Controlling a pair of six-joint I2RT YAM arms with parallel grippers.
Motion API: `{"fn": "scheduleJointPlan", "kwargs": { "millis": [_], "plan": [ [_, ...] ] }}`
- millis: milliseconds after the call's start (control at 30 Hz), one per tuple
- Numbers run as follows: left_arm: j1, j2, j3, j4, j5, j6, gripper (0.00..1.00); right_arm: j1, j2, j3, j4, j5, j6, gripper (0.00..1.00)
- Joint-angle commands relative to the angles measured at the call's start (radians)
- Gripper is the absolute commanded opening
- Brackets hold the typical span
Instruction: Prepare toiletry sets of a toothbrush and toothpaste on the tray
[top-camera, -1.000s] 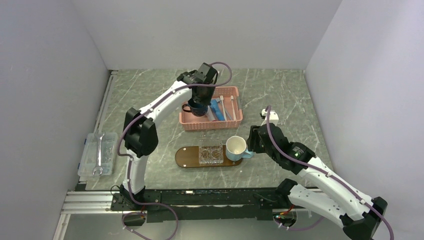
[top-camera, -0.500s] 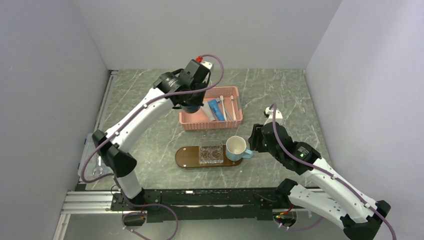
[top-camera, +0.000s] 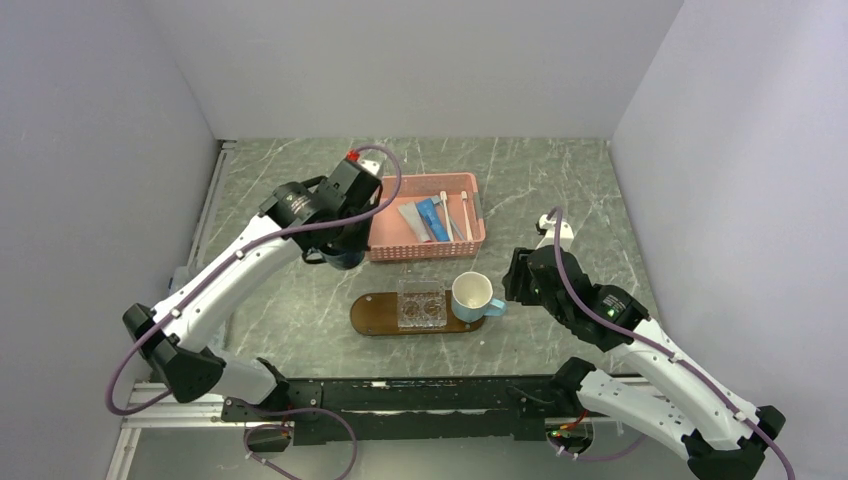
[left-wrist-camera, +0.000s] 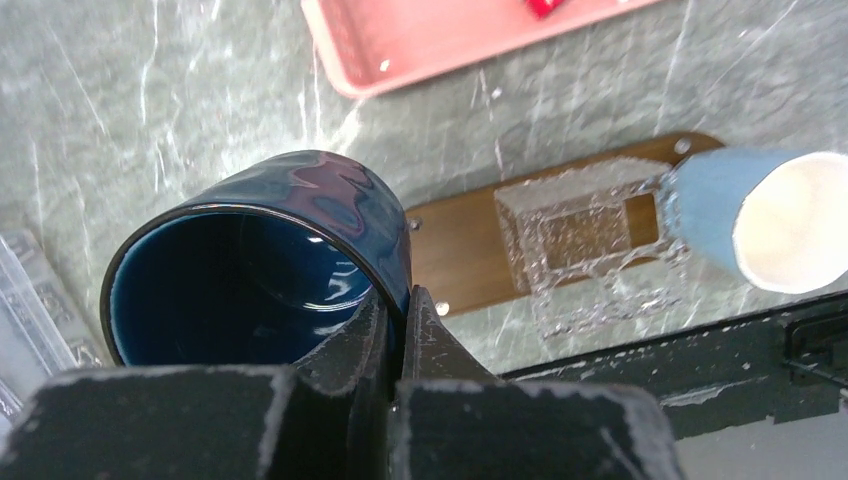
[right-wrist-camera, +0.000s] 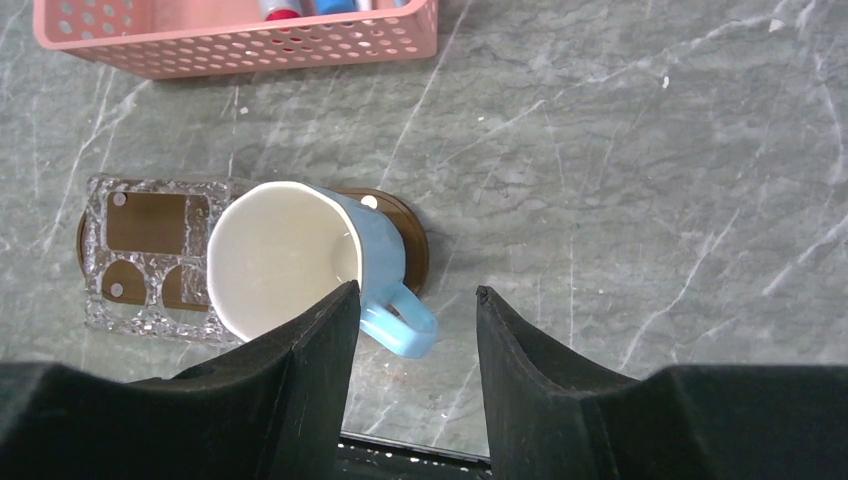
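Observation:
My left gripper (left-wrist-camera: 400, 305) is shut on the rim of a dark-blue mug (left-wrist-camera: 260, 250), one finger inside and one outside. It holds the mug (top-camera: 338, 261) above the table, left of the pink basket (top-camera: 380, 245). Two white toothbrushes (top-camera: 447, 213) and a blue toothpaste (top-camera: 432, 218) lie in that basket. The dark-brown tray (top-camera: 372, 315) carries a clear square dish (top-camera: 421, 305) and a light-blue mug (top-camera: 470, 296). My right gripper (right-wrist-camera: 415, 292) stands open just right of that mug (right-wrist-camera: 290, 255), and the mug's handle (right-wrist-camera: 400, 328) shows between its fingers, untouched.
A clear plastic box (left-wrist-camera: 25, 300) sits at the table's left edge, partly under my left arm. Grey walls close in the table on three sides. A black rail (top-camera: 400, 395) runs along the near edge.
My left arm has swung out of the basket to the left and nearer, carrying the dark-blue mug. The right arm has hardly moved.

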Motion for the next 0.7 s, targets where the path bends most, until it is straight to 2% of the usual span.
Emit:
{"fn": "scheduleJointPlan", "kwargs": {
  "millis": [0, 333, 667],
  "plan": [
    [-0.002, -0.098, -0.105, 0.055, 0.012, -0.049, 0.0, 0.002, -0.015, 0.043, -0.023, 0.04, 0.021, 0.49],
    [-0.009, -0.18, -0.324, 0.149, 0.113, -0.091, 0.0, 0.003, -0.017, 0.004, -0.026, 0.046, 0.048, 0.49],
    [-0.039, -0.187, -0.433, 0.21, 0.147, -0.123, 0.0, 0.003, -0.005, -0.023, -0.013, 0.044, 0.058, 0.49]
  ]
}}
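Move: The left hand holds the dark blue mug by its rim. The tray's empty left end lies about 6 cm back, 2 cm to the right and some 22 cm below it. The clear holder stands roughly 5 cm back and 11 cm right, the light blue mug 5 cm back and 20 cm right, and the basket's middle is about 17 cm ahead and 11 cm right. From the right hand, the tray's left end is some 27 cm left, about level, 16 cm below. Down and back towards the tray's left end, the left hand carries the dark blue mug out from beside the basket, sinking about 9 cm while drawing some 6 cm towards the base. The drawing back is quickest at first, then sinking takes over. The wrist tips the fingers some 10 degrees further downward, and they keep their pinch on the mug's rim. ##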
